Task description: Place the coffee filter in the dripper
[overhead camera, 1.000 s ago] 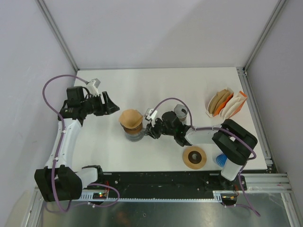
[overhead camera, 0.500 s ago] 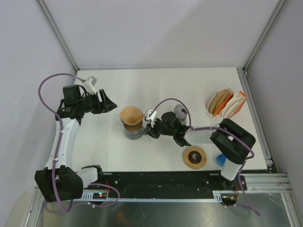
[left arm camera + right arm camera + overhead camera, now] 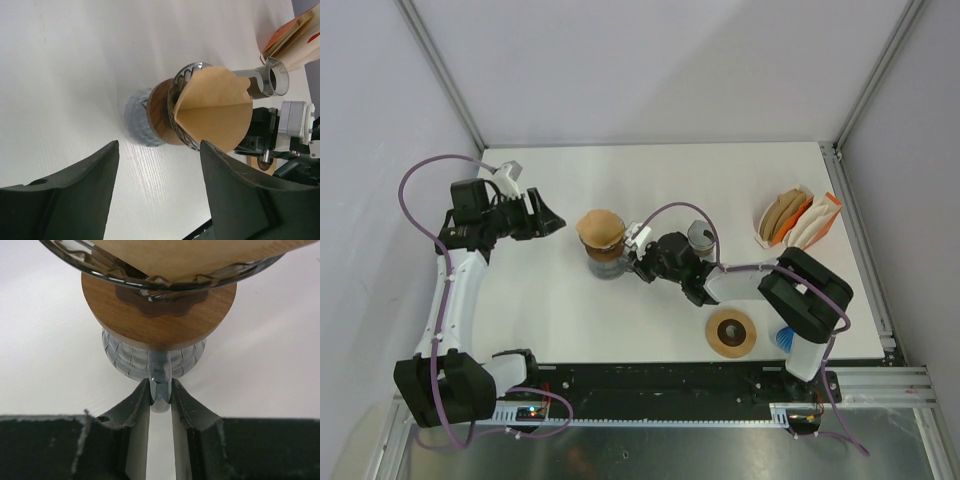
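Note:
The brown paper coffee filter (image 3: 600, 225) sits as an open cone in the glass dripper (image 3: 604, 250), its upper edge well above the rim. The dripper (image 3: 165, 277) has a wooden collar (image 3: 160, 315) and stands on a ribbed glass cup (image 3: 130, 357). My right gripper (image 3: 160, 390) is shut on that cup's small clear handle (image 3: 160, 375), reaching in from the right (image 3: 632, 262). My left gripper (image 3: 555, 222) hangs open to the left of the dripper, apart from it. In the left wrist view the filter (image 3: 215, 107) and dripper rim (image 3: 181, 90) lie beyond its spread gripper (image 3: 159, 150).
A holder of spare brown and white filters (image 3: 795, 218) stands at the back right. A small grey measuring cup (image 3: 700, 237) sits just behind my right wrist. A wooden ring (image 3: 731, 332) and a blue object (image 3: 785, 338) lie near the front right edge.
My right gripper has closed on the cup's handle, and the cup with dripper and filter has shifted slightly toward the back. The left gripper drew back a little to the left.

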Robot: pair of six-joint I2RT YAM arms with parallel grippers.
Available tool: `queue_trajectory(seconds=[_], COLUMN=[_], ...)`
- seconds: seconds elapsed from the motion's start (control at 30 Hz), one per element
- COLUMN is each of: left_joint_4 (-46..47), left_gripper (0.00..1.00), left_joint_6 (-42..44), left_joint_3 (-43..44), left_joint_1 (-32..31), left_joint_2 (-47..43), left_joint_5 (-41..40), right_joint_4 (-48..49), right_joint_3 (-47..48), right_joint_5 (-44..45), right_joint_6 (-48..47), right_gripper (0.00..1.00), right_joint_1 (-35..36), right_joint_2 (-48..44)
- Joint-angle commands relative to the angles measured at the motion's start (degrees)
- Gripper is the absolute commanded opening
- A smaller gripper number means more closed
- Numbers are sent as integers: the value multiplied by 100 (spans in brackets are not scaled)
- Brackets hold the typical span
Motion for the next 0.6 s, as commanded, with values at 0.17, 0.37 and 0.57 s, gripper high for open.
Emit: queue_trajectory(seconds=[0.17, 0.37, 0.57], left_joint_4=[84, 87, 82], left_gripper=[71, 71, 71], left_joint_6=[189, 211, 222], left_joint_3=[300, 310, 348], left_joint_1=[97, 127, 154], left_joint_2=[-9, -4, 28], left_joint_5=[159, 179, 189], right_joint_4=[151, 5, -234], right_joint_3=[553, 868, 1206], right_joint_5=[651, 888, 881], right_joint_6=[56, 57, 289], right_gripper=[12, 13, 13], right_joint_1=[-275, -436, -666], right_joint_2=[470, 736, 990])
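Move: Between the right fingers is the handle of the glass carafe, whose middle lies about 4 cm ahead and 6 cm left of that hand, at nearly the same height. On top of the carafe, some 9 cm above the hand, sits the dripper with the paper filter, likewise about 4 cm ahead and 6 cm left. The beaker stands roughly 16 cm to the right and 7 cm ahead of the hand. From the left hand, the carafe is about 4 cm ahead, 12 cm right and 14 cm below. Sliding the whole stack forward over the bare table, away from the bases, the right hand keeps its pinch on the carafe handle and carries on at an even pace for about 7.5 cm, staying level. The wrist swings some 10 degrees clockwise on the way. ##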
